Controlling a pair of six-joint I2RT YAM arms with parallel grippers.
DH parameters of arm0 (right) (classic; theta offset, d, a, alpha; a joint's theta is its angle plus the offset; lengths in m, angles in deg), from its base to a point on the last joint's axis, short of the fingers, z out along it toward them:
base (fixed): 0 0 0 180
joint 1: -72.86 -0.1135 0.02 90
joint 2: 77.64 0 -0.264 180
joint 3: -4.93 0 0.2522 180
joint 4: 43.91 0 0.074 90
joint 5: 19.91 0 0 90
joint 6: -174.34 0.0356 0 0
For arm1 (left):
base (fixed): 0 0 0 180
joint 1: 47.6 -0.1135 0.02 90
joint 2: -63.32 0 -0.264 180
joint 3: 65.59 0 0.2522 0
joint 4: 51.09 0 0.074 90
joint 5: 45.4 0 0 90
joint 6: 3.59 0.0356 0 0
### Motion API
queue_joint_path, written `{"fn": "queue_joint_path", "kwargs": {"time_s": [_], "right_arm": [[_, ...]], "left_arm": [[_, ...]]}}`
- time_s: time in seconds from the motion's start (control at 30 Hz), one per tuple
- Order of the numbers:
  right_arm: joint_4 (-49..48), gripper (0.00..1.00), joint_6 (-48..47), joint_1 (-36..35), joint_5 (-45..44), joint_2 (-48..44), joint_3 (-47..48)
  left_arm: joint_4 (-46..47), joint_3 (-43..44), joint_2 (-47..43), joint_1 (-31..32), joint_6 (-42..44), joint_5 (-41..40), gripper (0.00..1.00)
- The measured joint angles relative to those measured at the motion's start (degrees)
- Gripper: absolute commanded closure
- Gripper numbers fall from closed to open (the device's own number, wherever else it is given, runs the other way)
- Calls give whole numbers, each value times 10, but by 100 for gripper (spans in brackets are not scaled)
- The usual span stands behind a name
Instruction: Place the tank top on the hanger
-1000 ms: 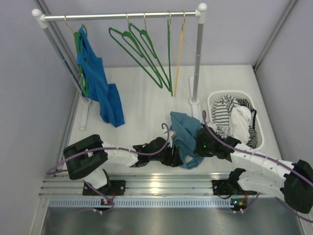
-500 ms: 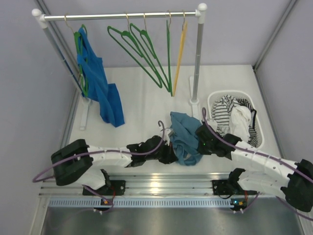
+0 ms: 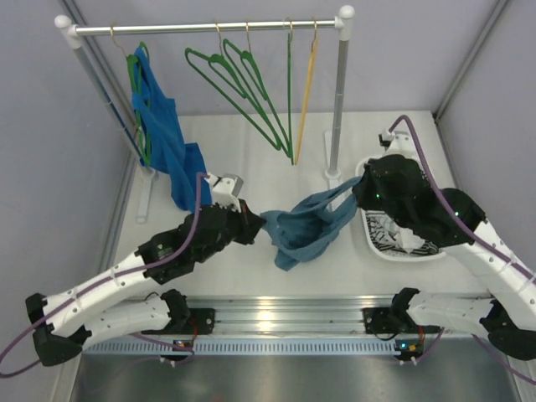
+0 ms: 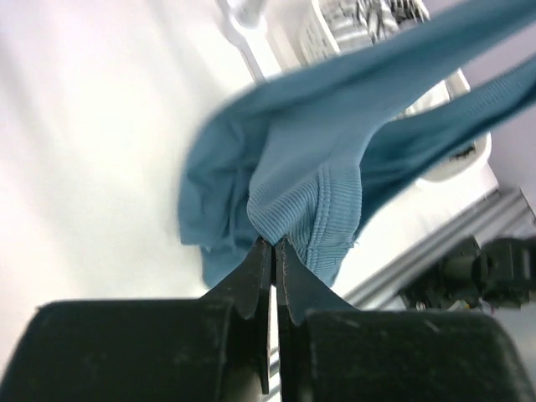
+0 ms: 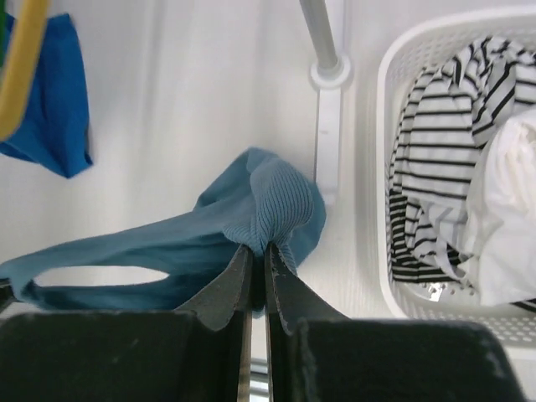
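Observation:
The teal-blue tank top (image 3: 301,228) hangs stretched between my two grippers above the table, its middle sagging toward the surface. My left gripper (image 3: 261,223) is shut on its left edge; the left wrist view shows the ribbed cloth (image 4: 310,184) pinched at the fingertips of that gripper (image 4: 274,243). My right gripper (image 3: 356,191) is shut on the other end, near a strap, and the right wrist view shows bunched fabric (image 5: 280,205) clamped in it (image 5: 259,249). Several dark-green hangers (image 3: 243,92) hang empty on the rail behind, well beyond the garment.
A royal-blue garment (image 3: 167,142) hangs on a green hanger at the rail's left end. A yellow hanger (image 3: 308,84) hangs beside the right rack post (image 3: 337,100). The white basket (image 3: 394,251) with striped and white cloth sits under my right arm.
Both grippers closed on the tank top, then both arms rose off the table and spread apart, lifting and stretching the garment between them.

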Motion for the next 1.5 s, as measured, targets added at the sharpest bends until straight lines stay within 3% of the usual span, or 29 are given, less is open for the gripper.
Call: {"fn": "queue_joint_path", "kwargs": {"time_s": [0.4, 0.57, 0.7, 0.77, 0.87, 1.03, 1.23, 1.33, 1.5], "right_arm": [[90, 100, -111, 0, -43, 146, 294], [108, 100, -143, 0, -45, 194, 421], [107, 100, -153, 0, -42, 199, 461], [96, 100, -152, 0, -39, 186, 433], [55, 100, -141, 0, -31, 138, 294], [-9, 100, -94, -1, 14, 80, 16], [-120, 100, -17, -1, 87, 71, -271], [-169, 100, 11, -7, 114, 96, -339], [-233, 96, 39, -41, 131, 168, -353]], "left_arm": [[-197, 278, 41, -118, 126, -27, 100], [-245, 400, 82, -136, 168, -26, 100], [-258, 435, 95, -137, 186, -21, 100], [-264, 426, 94, -137, 187, -16, 100], [-261, 359, 77, -139, 181, 1, 100], [-238, 166, 44, -154, 145, 55, 100], [-143, -83, 38, -163, 71, 153, 100], [-107, -151, 39, -163, 38, 188, 100], [-56, -172, 39, -163, 13, 203, 95]]}}
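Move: Both hands already pinch the tank top in the air. The bare table patch it is taken to lies about 22 cm below the left hand, 7 cm to its right and 2 cm ahead. From the right hand, the patch is some 15 cm left, 1 cm back and 28 cm below. The basket's middle is roughly 17 cm right of the right hand, 9 cm ahead and 25 cm below. The rack's near post foot is about 16 cm ahead, 3 cm left, 28 cm below. Both hands, still pinching the tank top, rise about 17 cm, then sweep down some 40 towards the table. ##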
